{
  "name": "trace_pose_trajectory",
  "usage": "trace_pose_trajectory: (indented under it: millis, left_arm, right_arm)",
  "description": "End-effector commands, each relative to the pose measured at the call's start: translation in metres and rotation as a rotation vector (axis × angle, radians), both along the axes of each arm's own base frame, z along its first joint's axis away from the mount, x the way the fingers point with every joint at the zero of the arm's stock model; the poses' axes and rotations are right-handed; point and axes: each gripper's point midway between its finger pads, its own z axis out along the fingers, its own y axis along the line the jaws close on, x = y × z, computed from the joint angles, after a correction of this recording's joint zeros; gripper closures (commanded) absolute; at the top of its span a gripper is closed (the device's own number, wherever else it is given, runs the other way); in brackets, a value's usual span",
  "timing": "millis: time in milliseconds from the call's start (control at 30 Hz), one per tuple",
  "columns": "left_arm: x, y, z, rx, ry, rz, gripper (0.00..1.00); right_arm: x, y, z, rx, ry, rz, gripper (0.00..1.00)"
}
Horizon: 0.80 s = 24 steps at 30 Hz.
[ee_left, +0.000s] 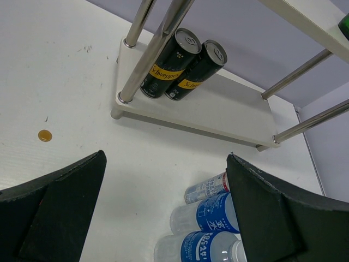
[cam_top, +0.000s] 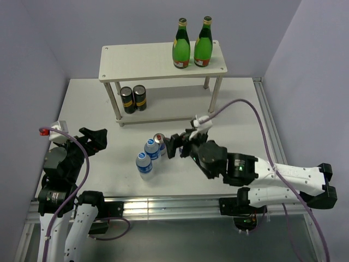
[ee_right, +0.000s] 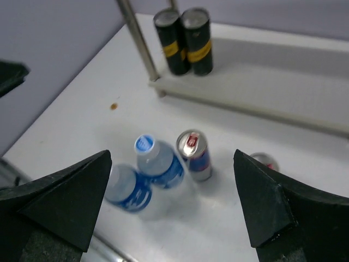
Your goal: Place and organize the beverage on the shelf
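The shelf (cam_top: 158,60) stands at the back with two green bottles (cam_top: 192,43) upright on the right of its top board. Two blue-labelled water bottles (cam_top: 148,156) and a silver-blue can (cam_top: 159,141) stand together on the table in front of it. My right gripper (cam_top: 177,144) is open just right of the can, empty. In the right wrist view (ee_right: 172,158) the bottles (ee_right: 158,161) and can (ee_right: 194,153) stand between its fingers, and a second can (ee_right: 263,161) peeks beside the right finger. My left gripper (cam_top: 92,139) is open and empty, left of the group (ee_left: 165,164).
Two black cans with yellow labels (cam_top: 133,99) stand on the left of the shelf's lower board (ee_left: 218,109); they also show in the right wrist view (ee_right: 185,41). A small orange spot (ee_left: 44,135) lies on the table. Purple walls close in the table's left, back and right.
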Motion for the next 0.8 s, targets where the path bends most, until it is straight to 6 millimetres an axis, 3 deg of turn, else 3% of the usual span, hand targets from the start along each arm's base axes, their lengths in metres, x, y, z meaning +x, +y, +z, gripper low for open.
trace_pose_trajectory:
  millis: [0,100,133,200,233,267,300,333,400,467,500,533,633,767]
  left_arm:
    - [0.001,0.001,0.011,0.011,-0.045,-0.003,0.01]
    - [0.001,0.001,0.011,0.011,-0.047,-0.003,0.01]
    - [0.001,0.001,0.011,0.011,-0.047,-0.003,0.01]
    - [0.002,0.002,0.010,0.010,-0.039,0.008,0.01]
    - [0.002,0.002,0.010,0.010,-0.039,0.008,0.01]
    - [0.002,0.003,0.010,0.009,-0.037,0.013,0.01]
    - [0.001,0.004,0.010,0.009,-0.039,0.015,0.01]
    - [0.001,0.004,0.010,0.008,-0.040,0.016,0.01]
    - [0.001,0.003,0.010,0.008,-0.039,0.015,0.01]
    - [0.001,0.003,0.011,0.009,-0.042,0.013,0.01]
    - [0.001,0.003,0.011,0.008,-0.043,0.013,0.01]
    - [0.000,0.003,0.011,0.008,-0.046,0.013,0.01]
    - [-0.001,0.003,0.012,0.009,-0.054,0.010,0.01]
    - [-0.001,0.002,0.013,0.010,-0.056,0.005,0.01]
  right_arm:
    - [-0.033,0.011,-0.056,0.106,0.150,0.044,0.00]
    - [-0.069,0.032,-0.108,0.046,0.200,0.132,0.00]
    - [-0.077,0.038,-0.116,0.036,0.203,0.151,0.00]
    - [-0.108,0.071,-0.157,-0.044,0.232,0.237,0.00]
    - [-0.109,0.072,-0.156,-0.042,0.232,0.240,0.00]
    - [-0.112,0.083,-0.156,-0.018,0.235,0.256,0.00]
    - [-0.115,0.092,-0.171,-0.053,0.243,0.270,0.00]
    - [-0.116,0.103,-0.168,-0.034,0.234,0.283,0.00]
    - [-0.118,0.115,-0.184,-0.076,0.233,0.287,0.00]
    - [-0.115,0.130,-0.180,-0.081,0.212,0.288,0.00]
    - [-0.113,0.135,-0.192,-0.118,0.208,0.277,0.00]
    - [-0.111,0.144,-0.186,-0.112,0.196,0.271,0.00]
    - [-0.097,0.157,-0.193,-0.133,0.180,0.249,0.00]
    - [-0.067,0.159,-0.199,-0.150,0.173,0.153,0.00]
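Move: The nearer blue-labelled bottle stands some 14 cm to the right gripper's left, about 4 cm back and 23 cm below. The second bottle is roughly 3 cm ahead, 10 cm left. The left can stands about 7 cm ahead and 7 cm left, the right can 7 cm ahead and 4 cm right, both some 26 cm down. From the left gripper the nearer bottle lies about 17 cm right, 6 cm back and 19 cm below. Sweep the empty right gripper steeply down some 23 cm while drawing it back about 12 cm, then level off at bottle height and carry on left, about 15 cm in all, to the near side of the nearer bottle. Tip the fingertips down and swing them left by about 15 degrees each, keeping the fingers wide open. ##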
